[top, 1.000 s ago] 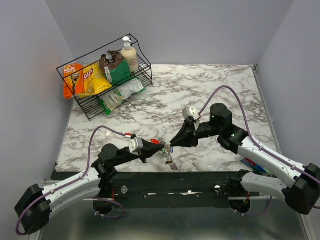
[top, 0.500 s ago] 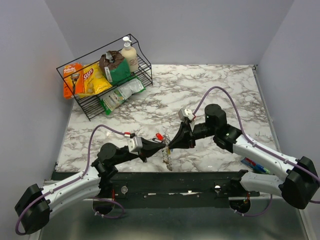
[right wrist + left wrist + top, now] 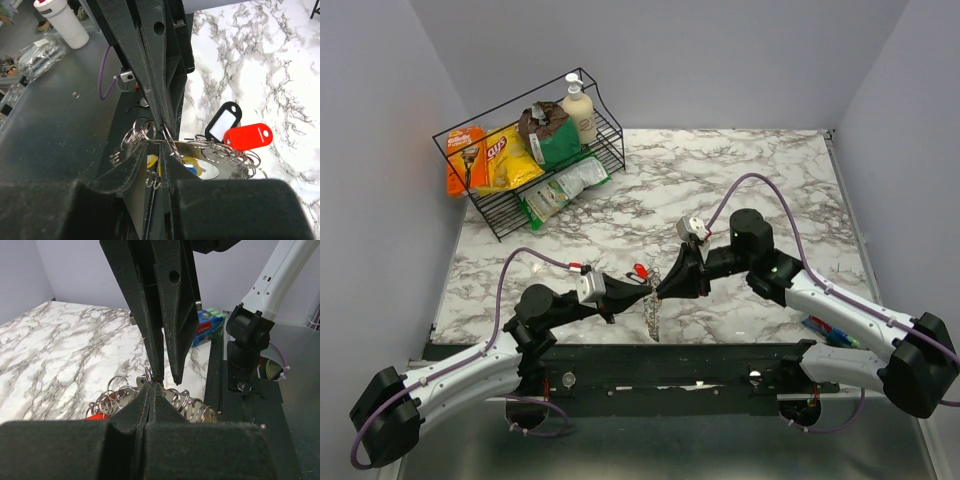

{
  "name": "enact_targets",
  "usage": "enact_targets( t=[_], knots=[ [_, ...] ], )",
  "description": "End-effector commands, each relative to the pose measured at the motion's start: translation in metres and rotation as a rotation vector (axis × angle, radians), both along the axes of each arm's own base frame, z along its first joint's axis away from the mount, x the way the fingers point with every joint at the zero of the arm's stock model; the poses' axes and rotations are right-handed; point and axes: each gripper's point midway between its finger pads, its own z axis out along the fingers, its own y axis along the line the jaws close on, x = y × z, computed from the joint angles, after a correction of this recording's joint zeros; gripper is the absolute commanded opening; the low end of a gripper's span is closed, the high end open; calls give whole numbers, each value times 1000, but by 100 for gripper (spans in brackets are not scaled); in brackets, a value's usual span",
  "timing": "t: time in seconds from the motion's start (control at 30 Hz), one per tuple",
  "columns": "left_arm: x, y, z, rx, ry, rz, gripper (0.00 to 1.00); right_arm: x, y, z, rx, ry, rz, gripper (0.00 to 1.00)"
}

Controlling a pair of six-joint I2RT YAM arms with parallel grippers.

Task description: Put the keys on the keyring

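The keyring [image 3: 653,312] is a bunch of thin silver wire rings with a red tag [image 3: 640,270]. It hangs in the air between both gripper tips, over the table's front edge. My left gripper [image 3: 646,291] is shut, its tip pinching a ring of the bunch [image 3: 146,374]. My right gripper [image 3: 661,290] meets it tip to tip, its jaws a sliver apart around a wire ring [image 3: 170,142]. The right wrist view shows the red tag [image 3: 247,136], a black tag [image 3: 223,121] and a flat silver piece [image 3: 212,170] with yellow and blue underneath. No whole key shows clearly.
A black wire basket [image 3: 500,215] with snack bags and a bottle [image 3: 580,112] stands at the back left. Blue and green packets [image 3: 832,336] lie by the right arm at the front edge. The black front rail [image 3: 670,360] runs just below the bunch.
My right gripper has stayed close to the left gripper's tip. The bunch still hangs between the tips.
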Motion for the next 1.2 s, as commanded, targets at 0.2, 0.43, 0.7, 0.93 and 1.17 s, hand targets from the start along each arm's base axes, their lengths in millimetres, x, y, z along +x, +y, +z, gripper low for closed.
enact_targets(
  t=[0.2, 0.43, 0.7, 0.93, 1.17],
  knots=[
    [-6, 5, 36, -72, -90, -4, 0, 5, -7, 9, 21, -59, -81, 27],
    [-6, 4, 37, -68, -92, -9, 0, 7, -8, 12, 27, -72, -98, 33],
    [-8, 1, 40, -66, -97, -27, 0, 6, -2, 9, 30, -53, -54, 42],
    [-8, -1, 41, -63, -96, -40, 0, 6, -1, 10, 34, -48, -48, 49],
    [-9, -3, 42, -64, -97, -51, 0, 4, 1, 14, 54, -47, -34, 43]
  ],
)
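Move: Just off the right fingertips, about 1 cm forward and 1 cm left at the same height, a small split ring stands up at the left hand's tips. The blue key tag is about 3 cm below it. From the right hand the red tag lies some 4 cm forward, 3 cm left and 2 cm down, the black one 3 cm forward, 5 cm left and 2 cm down. For the left hand, the split ring is about 1 cm to its right, level fore and aft, and barely 1 cm up. Lifting about 1.5 cm clear and then sinking most of the way back, the right hand works its fingertips roughly half a centimetre forward over the small split ring, turning a few degrees clockwise. Its fingers spread from a quarter to about half open, so that they end straddling the ring. The left hand keeps its pinch on the keyring, nearly still. ##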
